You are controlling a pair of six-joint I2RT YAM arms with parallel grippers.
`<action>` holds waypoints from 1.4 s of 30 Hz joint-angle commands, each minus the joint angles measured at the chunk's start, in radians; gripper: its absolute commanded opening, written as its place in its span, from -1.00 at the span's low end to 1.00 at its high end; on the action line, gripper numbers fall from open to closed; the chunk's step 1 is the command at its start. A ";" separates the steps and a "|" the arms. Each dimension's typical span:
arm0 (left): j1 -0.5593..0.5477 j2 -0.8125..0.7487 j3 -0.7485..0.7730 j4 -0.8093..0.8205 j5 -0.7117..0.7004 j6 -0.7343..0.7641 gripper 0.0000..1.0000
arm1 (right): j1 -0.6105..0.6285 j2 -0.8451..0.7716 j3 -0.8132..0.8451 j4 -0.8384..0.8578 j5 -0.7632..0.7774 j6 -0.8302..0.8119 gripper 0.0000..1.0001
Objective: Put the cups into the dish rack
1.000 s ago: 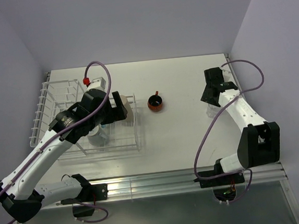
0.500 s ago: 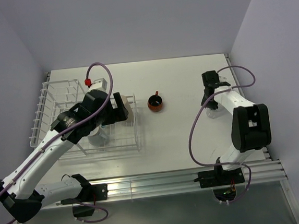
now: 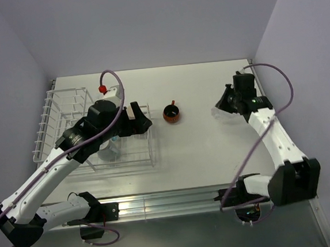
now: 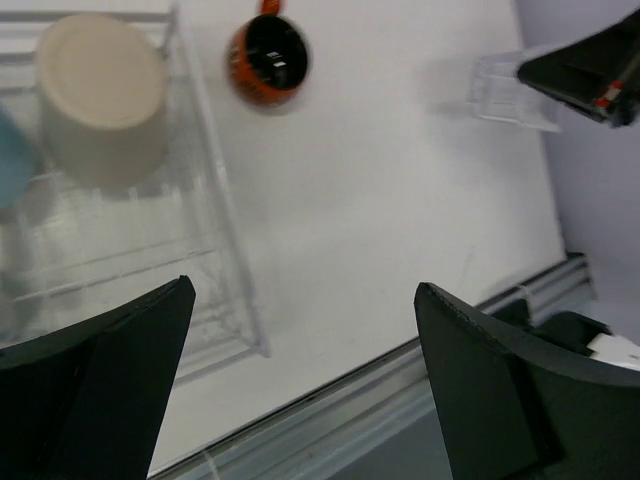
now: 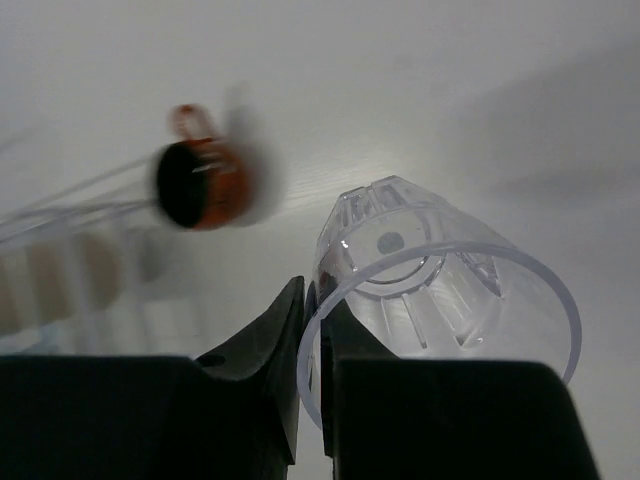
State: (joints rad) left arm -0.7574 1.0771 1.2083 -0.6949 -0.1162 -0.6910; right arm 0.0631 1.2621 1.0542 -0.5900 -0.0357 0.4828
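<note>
A small red-orange cup (image 3: pixel 171 113) (image 4: pixel 270 58) (image 5: pixel 200 180) stands on the table between the arms. The white wire dish rack (image 3: pixel 65 109) (image 4: pixel 215 200) sits at the left and holds a cream cup (image 4: pixel 100 95) bottom up and a light blue cup (image 4: pixel 10 160) beside it. My left gripper (image 3: pixel 137 121) (image 4: pixel 303 290) hovers open over the rack's right end with nothing between its fingers. At the right, my right gripper (image 3: pixel 227 103) (image 5: pixel 308 290) is shut on the rim of a clear plastic cup (image 3: pixel 220 111) (image 5: pixel 440 280) (image 4: pixel 510 92), which is tilted on its side.
Lilac walls close the table at the back and on both sides. A metal rail (image 3: pixel 177 200) runs along the near edge by the arm bases. Purple cables (image 3: pixel 112 76) loop off both arms.
The right arm swung round, its jaws closed on the clear cup's rim, and the cup now tilts. The left gripper shifted a little right over the rack's end.
</note>
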 commanded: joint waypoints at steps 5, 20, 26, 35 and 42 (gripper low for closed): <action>0.055 -0.078 -0.067 0.385 0.357 0.050 0.99 | 0.226 -0.256 -0.051 0.426 -0.567 0.310 -1.00; 0.125 -0.006 -0.124 0.644 0.668 0.062 0.98 | 0.446 -0.165 -0.215 1.295 -0.774 0.879 -1.00; 0.125 -0.020 -0.161 0.686 0.711 0.047 0.95 | 0.448 -0.096 -0.261 1.528 -0.799 1.028 -1.00; 0.125 -0.003 -0.156 0.603 0.632 0.105 0.94 | 0.460 -0.079 -0.280 1.670 -0.819 1.139 -1.00; 0.125 -0.002 -0.135 0.545 0.587 0.146 0.94 | 0.466 -0.083 -0.283 1.707 -0.826 1.162 -1.00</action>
State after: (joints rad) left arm -0.5972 1.0443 1.0607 -0.0967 0.4164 -0.5606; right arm 0.4694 1.2167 0.7437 0.8753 -0.7555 1.5486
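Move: My right hand, holding the clear cup by its rim well above the table, has my open left gripper about 33 cm to its left, 11 cm back and 12 cm higher; the red mug is 20 cm left, 6 cm ahead and 16 cm below. From my left hand, the clear cup is about 34 cm right, 12 cm ahead and 14 cm lower; the red mug 13 cm right, 17 cm ahead, 28 cm down; the beige cup 3 cm left, 12 cm ahead, 24 cm down. I sweep the clear cup left with my right hand, about 24 cm, climbing some 20 cm and coming back about 11, while the wrist rolls over and swings counter-clockwise until the cup's base faces my left gripper; my grip on the rim stays shut. My left hand rises about 8 cm and shifts 5 cm right to meet the cup, levelling its wide-open fingers to point rightward. ##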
